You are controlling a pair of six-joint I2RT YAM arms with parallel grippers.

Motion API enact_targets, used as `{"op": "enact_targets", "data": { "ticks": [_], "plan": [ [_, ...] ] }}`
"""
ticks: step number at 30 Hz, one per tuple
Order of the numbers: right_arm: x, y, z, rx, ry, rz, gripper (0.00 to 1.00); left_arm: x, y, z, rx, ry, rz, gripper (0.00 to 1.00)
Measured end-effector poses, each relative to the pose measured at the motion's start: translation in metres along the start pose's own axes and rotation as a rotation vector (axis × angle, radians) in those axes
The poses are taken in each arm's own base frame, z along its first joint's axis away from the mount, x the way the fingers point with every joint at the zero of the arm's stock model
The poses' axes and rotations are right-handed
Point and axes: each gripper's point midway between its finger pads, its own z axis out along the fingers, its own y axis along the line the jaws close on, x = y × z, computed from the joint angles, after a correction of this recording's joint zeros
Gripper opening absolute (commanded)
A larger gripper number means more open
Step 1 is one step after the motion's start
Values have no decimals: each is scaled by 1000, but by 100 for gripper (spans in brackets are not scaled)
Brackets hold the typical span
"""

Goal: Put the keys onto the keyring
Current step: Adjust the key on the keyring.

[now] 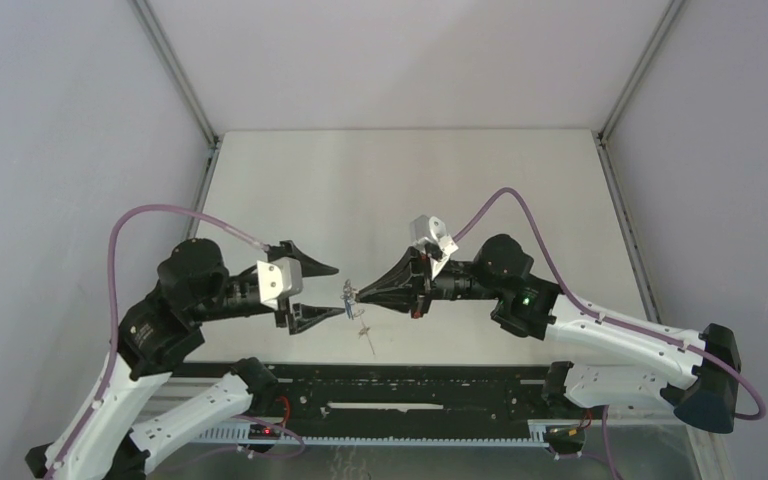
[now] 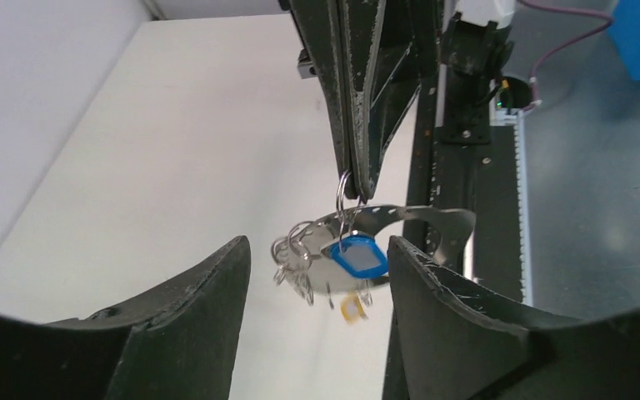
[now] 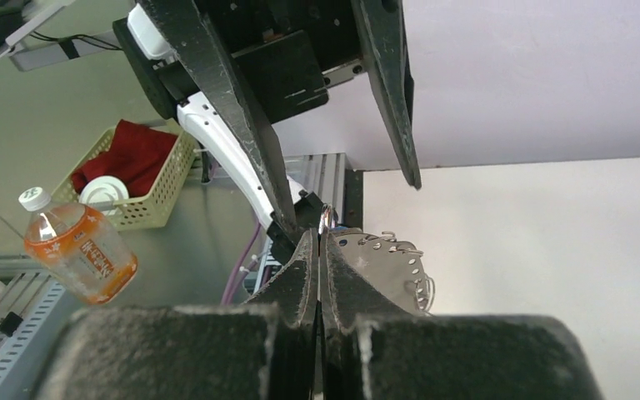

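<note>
My right gripper (image 1: 358, 293) is shut on a small metal ring (image 2: 343, 187) at the top of the keyring (image 2: 408, 218), a thin grey curved band with holes that hangs above the table. Small wire loops (image 2: 293, 250) cluster on its edge. The blue-headed key (image 2: 358, 257) hangs from the ring, and the yellow-headed key (image 2: 352, 307) dangles blurred below it. My left gripper (image 2: 317, 250) stands open, one finger on each side of the hanging cluster and apart from it. In the right wrist view the shut right gripper (image 3: 317, 237) pinches the ring beside the band (image 3: 383, 262).
The white table (image 1: 410, 200) stretches behind the arms between grey walls. A black rail (image 2: 467, 125) runs along the near edge. Off the table are a bottle of orange drink (image 3: 79, 246) and a yellow basket (image 3: 137, 175) with red cloth.
</note>
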Motion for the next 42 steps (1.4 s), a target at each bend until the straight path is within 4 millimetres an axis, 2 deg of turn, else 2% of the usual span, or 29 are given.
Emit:
{"op": "enact_targets", "data": {
  "ticks": [4, 11, 14, 19, 25, 31, 33, 36, 39, 42],
  "plan": [
    [-4, 5, 0, -26, -13, -11, 0, -2, -9, 7, 66, -11, -49, 48],
    [-4, 7, 1, -36, -13, -12, 0, -2, -18, 13, 139, -11, -81, 31],
    [-4, 6, 1, -36, -13, -13, 0, -3, -20, 13, 148, -14, -81, 26],
    [-2, 6, 1, -30, -9, -12, 0, -3, -20, 13, 148, -14, -82, 26],
    [4, 5, 3, -18, 9, -12, 0, -2, -19, 13, 145, -12, -83, 1],
    [9, 5, 4, -12, 25, -23, 0, 3, -22, 11, 151, 6, -90, 0],
    [12, 4, 4, -5, 37, -20, 24, 7, -22, 11, 153, 15, -79, 0],
    [18, -1, 2, 17, 77, -5, 43, 16, -23, 11, 160, 46, -68, 0],
    [9, -9, 1, 46, 119, 1, 52, 27, -25, 11, 173, 89, -70, 0],
    [-8, -15, 1, 60, 162, -18, 53, 36, -24, 14, 183, 128, -72, 0]
  ]
}}
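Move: The small ring with the blue tag sits at the shut right fingertips, about 1 cm to the left of the right hand. From the open left hand it lies some 3 cm to the right and 1 cm back, at about its own height. The blue tag hangs roughly 2 cm below the left hand, 2 cm back and 3 cm to its right; the grey keyring plate hangs about 5 cm back, 4 cm right and 4 cm below it. Rightward and back by about 2 cm, the left hand brings its open fingers around the ring that the right hand still pinches, pauses, then closes fully on it and sinks some 4 cm. As that grip holds, the right hand eases down slightly, opens to about half and draws off about 2 cm forward and up, letting go. ##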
